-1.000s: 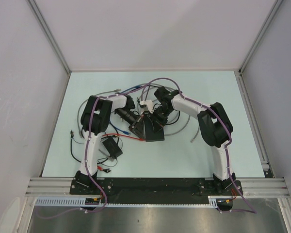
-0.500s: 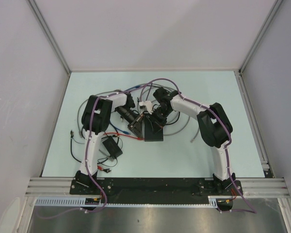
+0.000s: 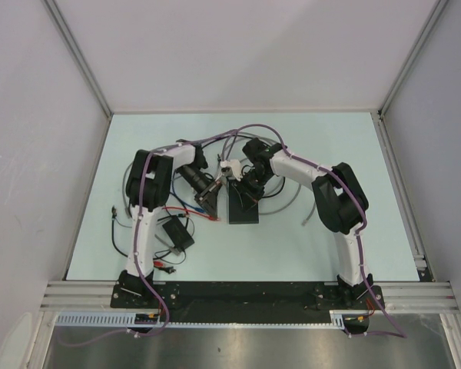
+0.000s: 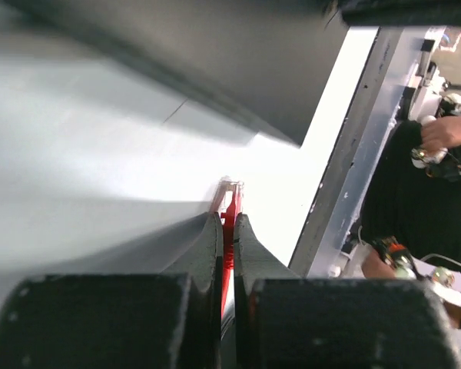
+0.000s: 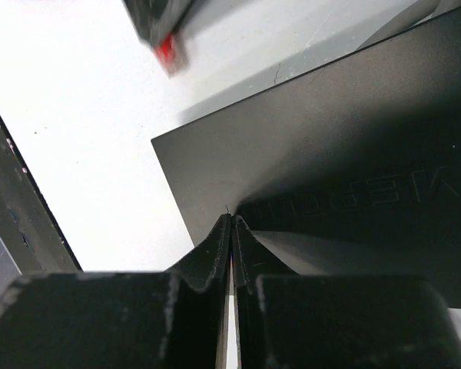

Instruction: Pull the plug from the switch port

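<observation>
The flat dark grey switch box (image 3: 243, 209) lies in the middle of the table. My right gripper (image 3: 247, 190) is shut, its tips pressed down on the box's top (image 5: 353, 154) near a corner, with nothing between the jaws (image 5: 231, 220). My left gripper (image 3: 210, 197) is shut on the red cable (image 4: 229, 238) just behind its clear plug (image 4: 229, 187). The plug hangs free over the table, apart from the box (image 4: 246, 69). The switch port row itself is too blurred to make out.
A smaller black box (image 3: 177, 232) with thin wires lies near the left arm's base. Grey and blue cables (image 3: 215, 142) loop behind both arms. The red cable (image 3: 194, 214) trails left of the switch box. Metal rails border the table (image 3: 403, 192).
My left gripper has drawn back to the left with the red cable, away from the switch box. The box still lies square under my right gripper.
</observation>
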Available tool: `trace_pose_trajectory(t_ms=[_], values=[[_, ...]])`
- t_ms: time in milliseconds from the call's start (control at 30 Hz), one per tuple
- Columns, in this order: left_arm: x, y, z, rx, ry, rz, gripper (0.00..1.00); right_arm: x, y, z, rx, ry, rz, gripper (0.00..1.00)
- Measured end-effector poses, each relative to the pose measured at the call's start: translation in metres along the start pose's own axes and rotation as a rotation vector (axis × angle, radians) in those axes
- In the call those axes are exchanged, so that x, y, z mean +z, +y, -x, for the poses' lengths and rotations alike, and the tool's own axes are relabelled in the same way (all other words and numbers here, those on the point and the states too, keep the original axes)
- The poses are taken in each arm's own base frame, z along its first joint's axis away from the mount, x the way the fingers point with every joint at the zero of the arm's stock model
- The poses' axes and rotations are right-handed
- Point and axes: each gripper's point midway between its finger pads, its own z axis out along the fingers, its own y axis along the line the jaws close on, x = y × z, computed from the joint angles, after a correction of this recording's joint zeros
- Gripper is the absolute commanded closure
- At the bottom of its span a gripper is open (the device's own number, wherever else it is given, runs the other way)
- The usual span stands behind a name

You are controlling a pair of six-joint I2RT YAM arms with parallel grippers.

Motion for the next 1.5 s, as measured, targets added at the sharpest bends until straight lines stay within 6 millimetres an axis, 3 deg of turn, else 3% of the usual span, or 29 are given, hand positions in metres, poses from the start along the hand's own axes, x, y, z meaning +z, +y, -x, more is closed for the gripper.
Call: trace_pose_trajectory(t_ms=[100,267,433,533,600,633,700,733,800,833,867,967,1067,1200,1267,1400,1500], values=[[-0.016,0.009,-0.001,0.000,-0.034,0.026,1.00,-0.001,-0.001,0.001,-0.001,0.002,-0.010,0.90],[-0.081,0.034,0.019,0.062,-0.138,0.192,1.00,-0.014,-0.016,0.014,-0.010,-0.015,-0.074,0.75],[-0.162,0.057,0.044,0.136,-0.260,0.411,1.00,-0.051,-0.038,0.050,-0.033,-0.111,-0.151,0.72],[-0.199,0.072,0.041,0.106,-0.289,0.537,1.00,-0.081,-0.057,0.079,-0.043,-0.199,-0.208,0.71],[-0.213,0.085,0.035,0.056,-0.289,0.619,0.97,-0.104,-0.075,0.094,-0.033,-0.262,-0.252,0.71],[-0.217,0.091,0.033,0.035,-0.294,0.656,0.90,-0.108,-0.078,0.099,-0.036,-0.278,-0.263,0.70],[-0.221,0.100,0.030,0.001,-0.306,0.723,0.77,-0.130,-0.104,0.100,0.008,-0.321,-0.313,0.68],[-0.222,0.102,0.028,-0.017,-0.311,0.749,0.60,-0.138,-0.116,0.099,0.025,-0.337,-0.335,0.66],[-0.228,0.104,0.029,-0.050,-0.333,0.801,0.49,-0.150,-0.135,0.094,0.064,-0.355,-0.365,0.61],[-0.233,0.105,0.031,-0.058,-0.348,0.827,0.06,-0.155,-0.145,0.090,0.084,-0.360,-0.380,0.59],[-0.239,0.105,0.035,-0.062,-0.367,0.856,0.00,-0.160,-0.152,0.086,0.103,-0.364,-0.393,0.58],[-0.255,0.101,0.043,-0.056,-0.416,0.917,0.01,-0.171,-0.172,0.075,0.152,-0.370,-0.429,0.53],[-0.269,0.090,0.050,-0.021,-0.453,0.953,0.01,-0.181,-0.181,0.077,0.178,-0.390,-0.455,0.47],[-0.280,0.071,0.053,0.051,-0.458,0.968,0.00,-0.199,-0.194,0.090,0.212,-0.423,-0.522,0.24],[-0.287,0.062,0.056,0.087,-0.452,0.975,0.00,-0.210,-0.202,0.093,0.250,-0.438,-0.584,0.19],[-0.321,0.039,0.075,0.137,-0.522,1.040,0.00,-0.225,-0.214,0.089,0.333,-0.452,-0.683,0.13],[-0.360,0.015,0.102,0.161,-0.669,1.110,0.00,-0.232,-0.226,0.076,0.401,-0.447,-0.742,0.12]])
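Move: The left hand already holds the red plug, out of the switch. The drop spot on the table lies about 13 cm ahead of it and 10 cm to its left, about level; the blue plug some 3 cm ahead and 4 cm left, the small black box about 6 cm back and 10 cm left. The switch's middle is about 5 cm ahead and 10 cm right of it; from the right hand, resting on its top, it is roughly 4 cm ahead and 2 cm below. Keeping its pinch on the red plug, the left hand sweeps it forward and left away from the switch, some 18 cm out and 16 cm across, rising slightly; there the fingers open wide and let go of it, and the hand climbs about 15 cm, going on forward as the wrist tips up. The right fingertips lift off the switch, swing forward, up and then right, opening as the wrist turns clockwise. ##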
